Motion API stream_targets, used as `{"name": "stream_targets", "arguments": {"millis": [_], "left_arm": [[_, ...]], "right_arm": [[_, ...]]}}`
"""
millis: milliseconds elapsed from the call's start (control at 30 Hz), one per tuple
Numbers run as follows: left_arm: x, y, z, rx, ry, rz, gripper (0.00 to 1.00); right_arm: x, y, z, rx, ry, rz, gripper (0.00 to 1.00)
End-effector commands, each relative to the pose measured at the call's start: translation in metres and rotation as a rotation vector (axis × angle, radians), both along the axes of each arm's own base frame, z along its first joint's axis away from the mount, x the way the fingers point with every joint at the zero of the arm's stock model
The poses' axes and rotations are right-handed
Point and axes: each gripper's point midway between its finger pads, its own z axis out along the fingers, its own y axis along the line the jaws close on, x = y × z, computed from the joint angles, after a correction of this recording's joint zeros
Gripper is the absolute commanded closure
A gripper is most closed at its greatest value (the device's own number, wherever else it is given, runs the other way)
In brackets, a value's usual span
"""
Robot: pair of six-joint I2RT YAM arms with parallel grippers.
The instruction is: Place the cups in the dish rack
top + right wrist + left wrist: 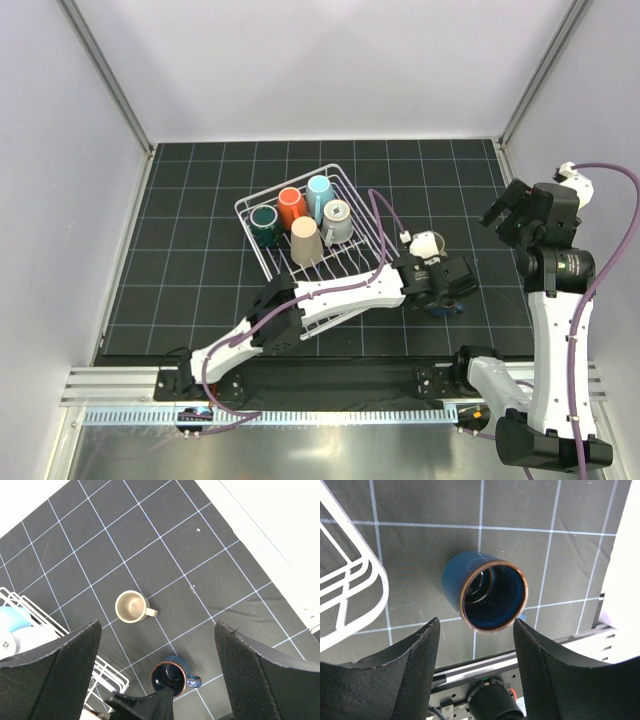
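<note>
The white wire dish rack [241, 206] holds several cups: dark teal [265, 224], orange [292, 206], light blue [320, 190], a grey-white mug [337, 220] and a beige tumbler [305, 243]. A small olive-beige cup [398, 243] [131, 606] stands upright on the mat, right of the rack. A navy mug [490, 597] [172, 677] stands nearer the front. My left gripper [475, 627] [445, 287] hovers open directly over it, jaws level with either side of its rim and not touching it. High at the right, my right gripper [157, 626] [508, 212] is open and empty.
The rack's rounded corner [380, 580] [107, 677] lies just left of the navy mug. The black grid mat [200, 250] ends at a metal rail [330, 372] along the front. White walls [60, 180] enclose the sides and back.
</note>
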Motion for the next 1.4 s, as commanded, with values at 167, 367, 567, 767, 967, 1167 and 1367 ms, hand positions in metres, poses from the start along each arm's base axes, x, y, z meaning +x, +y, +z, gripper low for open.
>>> {"name": "stream_targets", "arguments": {"millis": [167, 367, 567, 767, 967, 1167, 1367], "left_arm": [[0.005, 0.000, -0.025, 0.012, 0.037, 0.065, 0.44], [0.006, 0.004, -0.032, 0.031, 0.040, 0.075, 0.55], [0.005, 0.005, -0.044, 0.055, 0.049, 0.070, 0.68], [0.005, 0.005, -0.046, 0.059, 0.049, 0.065, 0.81], [0.005, 0.010, -0.042, 0.074, 0.038, 0.058, 1.00], [0.007, 0.016, -0.024, 0.077, -0.007, 0.047, 1.00], [0.004, 0.021, 0.015, 0.060, -0.083, 0.012, 1.00]], "right_arm": [[0.004, 0.002, 0.004, -0.010, -0.020, 0.035, 0.07], [0.006, 0.004, 0.006, -0.010, -0.025, 0.045, 0.07], [0.005, 0.004, 0.006, -0.010, -0.027, 0.050, 0.07], [0.005, 0.005, 0.006, -0.009, -0.029, 0.053, 0.07], [0.004, 0.004, 0.005, -0.010, -0.026, 0.048, 0.07], [0.002, 0.010, 0.006, -0.002, -0.037, 0.076, 0.07], [0.000, 0.021, 0.015, 0.013, -0.061, 0.145, 0.07]]}}
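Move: The blue mug stands just ahead of the open left hand, about 2 cm farther out, 3 cm to its right and 6 cm below. The dish rack's nearest corner is roughly 5 cm ahead and 5 cm left of that hand; the beige mug stands some 15 cm straight ahead. From the right hand, the blue mug is about 7 cm back, 2 cm left and 26 cm down. The left hand sinks about 4 cm and shuts its fingers, pinching the blue mug's left rim. ##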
